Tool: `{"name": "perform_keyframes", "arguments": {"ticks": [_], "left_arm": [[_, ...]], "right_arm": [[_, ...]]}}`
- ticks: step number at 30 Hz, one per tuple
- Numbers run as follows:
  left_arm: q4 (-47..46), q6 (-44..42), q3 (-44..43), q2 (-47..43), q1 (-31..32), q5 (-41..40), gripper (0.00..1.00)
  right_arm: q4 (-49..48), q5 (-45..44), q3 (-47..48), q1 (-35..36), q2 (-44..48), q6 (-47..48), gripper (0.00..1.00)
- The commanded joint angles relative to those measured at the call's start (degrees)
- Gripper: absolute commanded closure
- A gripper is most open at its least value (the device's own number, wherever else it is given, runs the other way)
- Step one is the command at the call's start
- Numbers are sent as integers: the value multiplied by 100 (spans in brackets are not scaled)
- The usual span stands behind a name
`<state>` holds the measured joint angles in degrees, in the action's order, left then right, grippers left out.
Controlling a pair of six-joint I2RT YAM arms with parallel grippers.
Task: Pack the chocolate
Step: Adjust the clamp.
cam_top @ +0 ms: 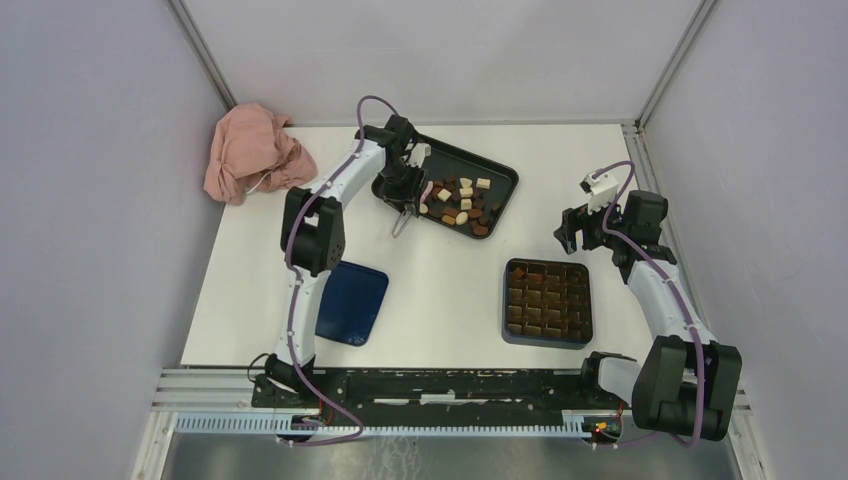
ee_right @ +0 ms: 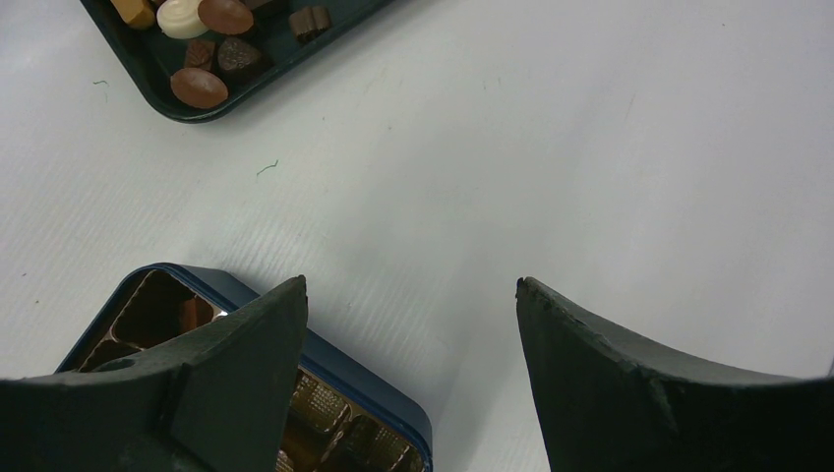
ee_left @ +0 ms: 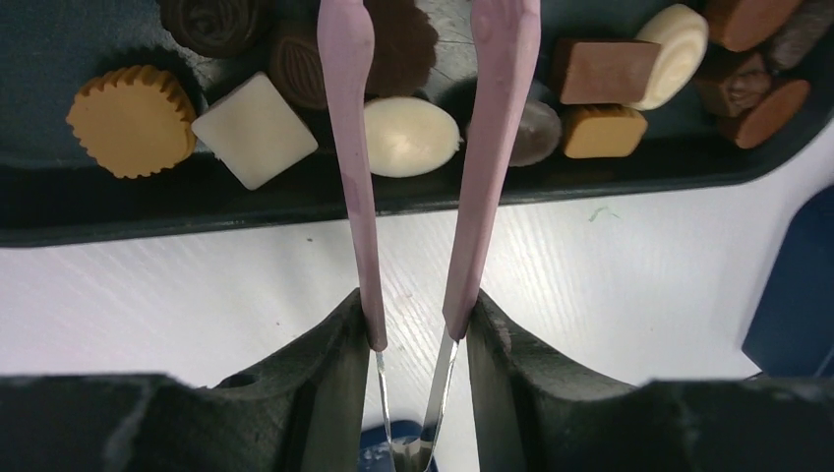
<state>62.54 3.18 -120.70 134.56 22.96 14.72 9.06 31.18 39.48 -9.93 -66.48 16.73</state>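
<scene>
The chocolate (cam_top: 460, 200) lies as several dark, tan and cream pieces in a dark tray (cam_top: 503, 172) at the back. My left gripper (cam_top: 403, 195) is shut on pink tongs (cam_top: 425, 192). In the left wrist view the gripper (ee_left: 416, 305) squeezes the tongs (ee_left: 354, 147), whose arms reach over the tray's rim (ee_left: 98, 211). A cream oval piece (ee_left: 408, 136) lies between the arms, and the tips run out of view. My right gripper (cam_top: 580, 228) hangs open and empty beside the blue box (cam_top: 547, 300). In its wrist view the gripper (ee_right: 411, 285) is over bare table by the box's corner (ee_right: 334, 364).
The box's blue lid (cam_top: 352, 302) lies near the left arm. A pink cloth (cam_top: 252, 152) is bunched at the back left corner. Walls close in the table on three sides. The tray's corner (ee_right: 167, 93) with a few pieces (ee_right: 199, 87) shows in the right wrist view.
</scene>
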Motion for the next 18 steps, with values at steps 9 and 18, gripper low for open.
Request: {"name": "perform_keyframes", "arguments": {"ticks": [9, 18], "left_arm": [[-1088, -238, 1144, -1500, -8, 1497, 58], [-4084, 224, 4079, -3703, 759, 2076, 59]], "right_arm": [[40, 1143, 134, -22, 205, 407, 17], [-1413, 3586, -388, -10, 398, -696, 17]]}}
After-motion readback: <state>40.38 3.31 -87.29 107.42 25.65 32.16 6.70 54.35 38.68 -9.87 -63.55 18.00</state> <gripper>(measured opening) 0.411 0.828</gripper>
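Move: My left hand holds the clamp at its middle, low over the near edge of the chocolate tray, whose middle is 5 cm ahead and 7 cm right. From that hand, my empty right gripper is about 28 cm right, 9 cm back and 7 cm higher; the chocolate box is 26 cm right and 18 cm back. For my right hand, the clamp lies roughly 28 cm left, 9 cm ahead and 8 cm lower, with the box 9 cm back, 3 cm left and well below. I lift the clamp straight up off the chocolates, then draw it back about 8 cm and some 4 cm to the right, still climbing, and tilt my left fingers some 25 degrees out towards my right gripper, keeping hold. My right hand, open and empty, comes to meet the clamp: about 6 cm left, rising, and swinging its fingers counter-clockwise. ##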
